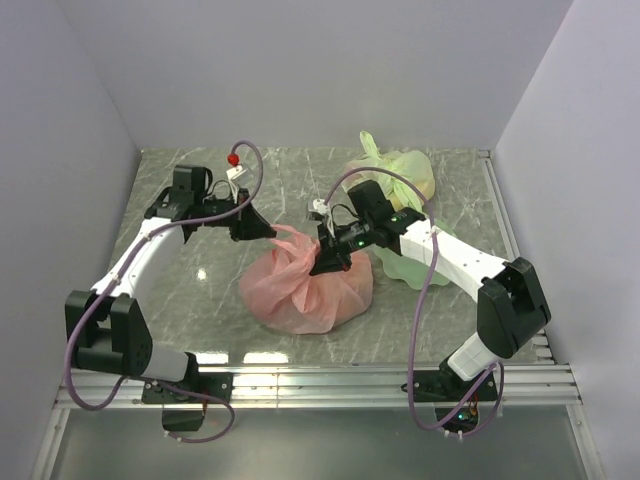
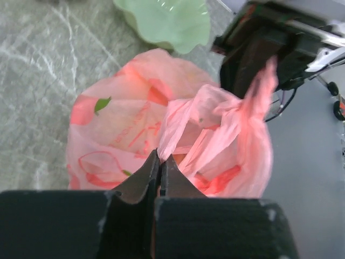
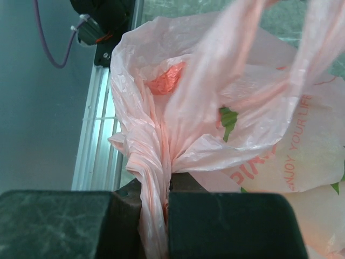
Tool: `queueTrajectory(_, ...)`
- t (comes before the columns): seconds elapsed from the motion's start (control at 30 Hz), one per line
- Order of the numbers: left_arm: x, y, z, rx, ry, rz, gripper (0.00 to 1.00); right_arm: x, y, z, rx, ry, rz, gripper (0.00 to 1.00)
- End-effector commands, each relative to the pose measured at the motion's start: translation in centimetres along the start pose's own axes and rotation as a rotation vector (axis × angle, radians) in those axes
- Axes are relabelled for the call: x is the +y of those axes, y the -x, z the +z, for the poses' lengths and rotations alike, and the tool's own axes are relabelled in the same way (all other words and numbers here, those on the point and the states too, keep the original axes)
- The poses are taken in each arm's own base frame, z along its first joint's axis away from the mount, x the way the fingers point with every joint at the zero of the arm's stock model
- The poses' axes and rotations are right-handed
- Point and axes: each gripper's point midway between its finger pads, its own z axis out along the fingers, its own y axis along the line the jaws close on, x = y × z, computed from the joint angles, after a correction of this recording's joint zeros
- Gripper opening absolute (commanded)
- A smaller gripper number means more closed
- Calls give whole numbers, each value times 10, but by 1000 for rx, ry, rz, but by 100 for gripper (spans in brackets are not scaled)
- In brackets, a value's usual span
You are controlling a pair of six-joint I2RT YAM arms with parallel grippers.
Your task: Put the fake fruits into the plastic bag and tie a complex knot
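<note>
The pink plastic bag (image 1: 305, 288) sits bulging in the middle of the table, its top pulled up into gathered strips. My left gripper (image 1: 264, 229) is at the bag's upper left, shut on a stretched fold of its rim (image 2: 178, 121). Its fingertips (image 2: 150, 168) meet with thin plastic pinched between them. My right gripper (image 1: 328, 262) presses in at the bag's top right, shut on a twisted bunch of the plastic bag (image 3: 153, 162). The fake fruits are hidden inside the bag; only reddish patches show through the film.
A pale green knotted bag (image 1: 398, 168) lies behind the right arm. The pale green wavy plate (image 2: 167, 21) stands just beyond the pink bag, partly under the right forearm (image 1: 450, 258). A metal rail (image 1: 380, 375) runs along the near edge, and walls close in on both sides.
</note>
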Motion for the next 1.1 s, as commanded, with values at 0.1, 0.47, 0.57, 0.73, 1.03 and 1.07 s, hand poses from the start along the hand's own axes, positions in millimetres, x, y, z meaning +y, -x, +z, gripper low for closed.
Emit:
queueTrajectory(0.1,-59,42,-25,-91,-50,218,1,-20,23,-3,-88,-92,156,0)
queueTrajectory(0.47,-122,-28,12,65,-51,225,1,-59,35,-6,-230,-188,615,0)
queueTrajectory(0.57,-121,-46,41,90,30,162,1,-62,38,-7,-247,-213,671,0)
queueTrajectory(0.73,-88,-107,93,283,214,59,0,-57,50,-11,-300,-207,701,0)
queueTrajectory(1.03,12,-101,72,165,595,-123,0,-20,42,-17,-344,-140,734,0)
queueTrajectory(1.07,13,-100,71,156,600,-115,0,-19,37,-16,-348,-133,756,0)
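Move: The gathered neck of the pink plastic bag, which the left hand's pinched handle strand is to go round, lies about 9 cm to the left hand's right, 7 cm back and 4 cm lower; the right fingers already grip it. The fruit-filled body sits some 9 cm back, 7 cm right and 16 cm below the left hand. From the right hand, the green dish lies roughly 23 cm right, 7 cm ahead, 17 cm below. The pinched handle strand is swung round the near side of the bag's neck: the left hand, still shut on it, rises about 7 cm while drawing back some 13, crosses right and drops, then comes forward to finish below the right fingers, tipping its fingers down. The right hand keeps its grip on the neck, rolling about 50 degrees around its finger line and edging forward some 5 cm before easing slightly back and down. ##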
